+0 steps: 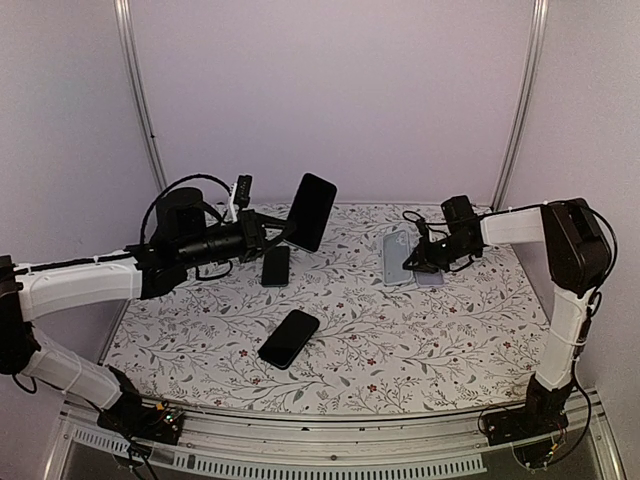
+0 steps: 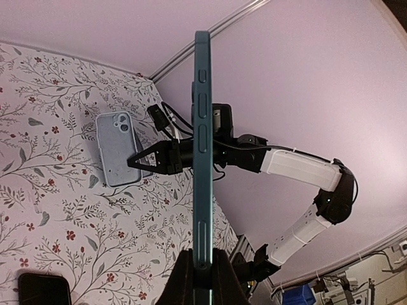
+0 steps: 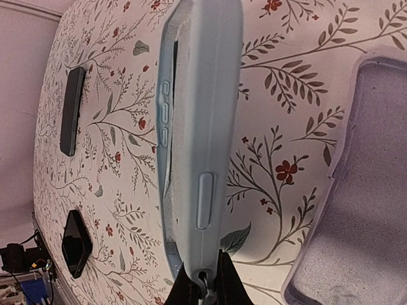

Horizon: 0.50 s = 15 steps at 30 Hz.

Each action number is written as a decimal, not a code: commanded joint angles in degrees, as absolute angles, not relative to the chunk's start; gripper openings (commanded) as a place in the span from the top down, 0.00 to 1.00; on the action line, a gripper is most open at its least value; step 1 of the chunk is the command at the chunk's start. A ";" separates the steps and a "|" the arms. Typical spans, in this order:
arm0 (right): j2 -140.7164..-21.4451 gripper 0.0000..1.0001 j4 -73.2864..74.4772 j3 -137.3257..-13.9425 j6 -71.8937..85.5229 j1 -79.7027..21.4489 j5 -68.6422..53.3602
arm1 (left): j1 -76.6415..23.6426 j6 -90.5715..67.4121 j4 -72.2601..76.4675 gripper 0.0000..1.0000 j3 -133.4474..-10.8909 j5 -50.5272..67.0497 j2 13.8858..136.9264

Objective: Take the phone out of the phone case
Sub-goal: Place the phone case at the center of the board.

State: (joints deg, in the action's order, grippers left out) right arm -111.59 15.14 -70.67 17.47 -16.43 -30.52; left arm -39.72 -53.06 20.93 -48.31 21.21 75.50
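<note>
My left gripper [image 1: 283, 237] is shut on the lower end of a phone [image 1: 310, 210] with a black screen and teal sides, holding it in the air above the back left of the table. The left wrist view shows that phone [image 2: 202, 127] edge-on, upright between the fingers of the left gripper [image 2: 202, 251]. A light blue phone case [image 1: 396, 257] lies at the back right. My right gripper [image 1: 412, 262] is shut on its near rim. In the right wrist view the case [image 3: 200, 114] is tilted on edge above the right gripper [image 3: 205, 270]; I cannot see inside it.
A lilac case [image 3: 359, 190] lies right beside the blue one. Two dark phones rest on the floral tablecloth, one [image 1: 276, 265] near the left gripper and one [image 1: 289, 338] toward the middle front. Metal frame posts [image 1: 140, 100] stand at the back corners.
</note>
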 commanded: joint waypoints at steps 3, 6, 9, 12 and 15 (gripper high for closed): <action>-116.75 1.00 16.65 -74.81 15.63 -16.18 -35.04 | -38.28 -51.26 21.54 1.00 -46.84 20.38 72.33; -118.58 0.98 18.39 -76.16 15.82 -15.89 -34.08 | -38.11 -51.28 21.53 1.00 -46.22 20.26 71.79; -119.54 0.88 21.11 -77.25 15.24 -15.87 -31.04 | -37.76 -51.00 21.45 1.00 -45.57 20.03 71.28; -119.37 0.72 23.35 -78.39 14.46 -15.86 -28.15 | -37.55 -50.81 21.45 1.00 -45.05 19.89 71.19; -118.42 0.61 24.42 -78.75 14.10 -15.85 -26.75 | -37.08 -50.80 21.40 1.00 -44.78 19.82 71.51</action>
State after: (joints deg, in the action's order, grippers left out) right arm -118.63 21.41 -76.99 15.22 -16.10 -30.17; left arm -38.22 -52.03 18.57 -45.21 20.18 72.86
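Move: Just left of the purple case, the bare spot on the board for the held blue case is centred about 4 cm to the right hand's left, 2 cm farther out and 4 cm below. The purple case lies some 6 cm to that hand's right and 1 cm ahead. A black phone is about 37 cm left and 2 cm ahead; another lies 31 cm left, 22 cm back. From the left hand the spot is roughly 27 cm right, 14 cm ahead and far below. Lowering the tilted blue case about 3 cm towards the board beside the purple case, the right hand tips down slightly, about 5 degrees, then opens its fingers to about a third and lets go of the case's right edge. The left hand, still gripping its phone in the air, drifts some 2 cm left and as much down. ##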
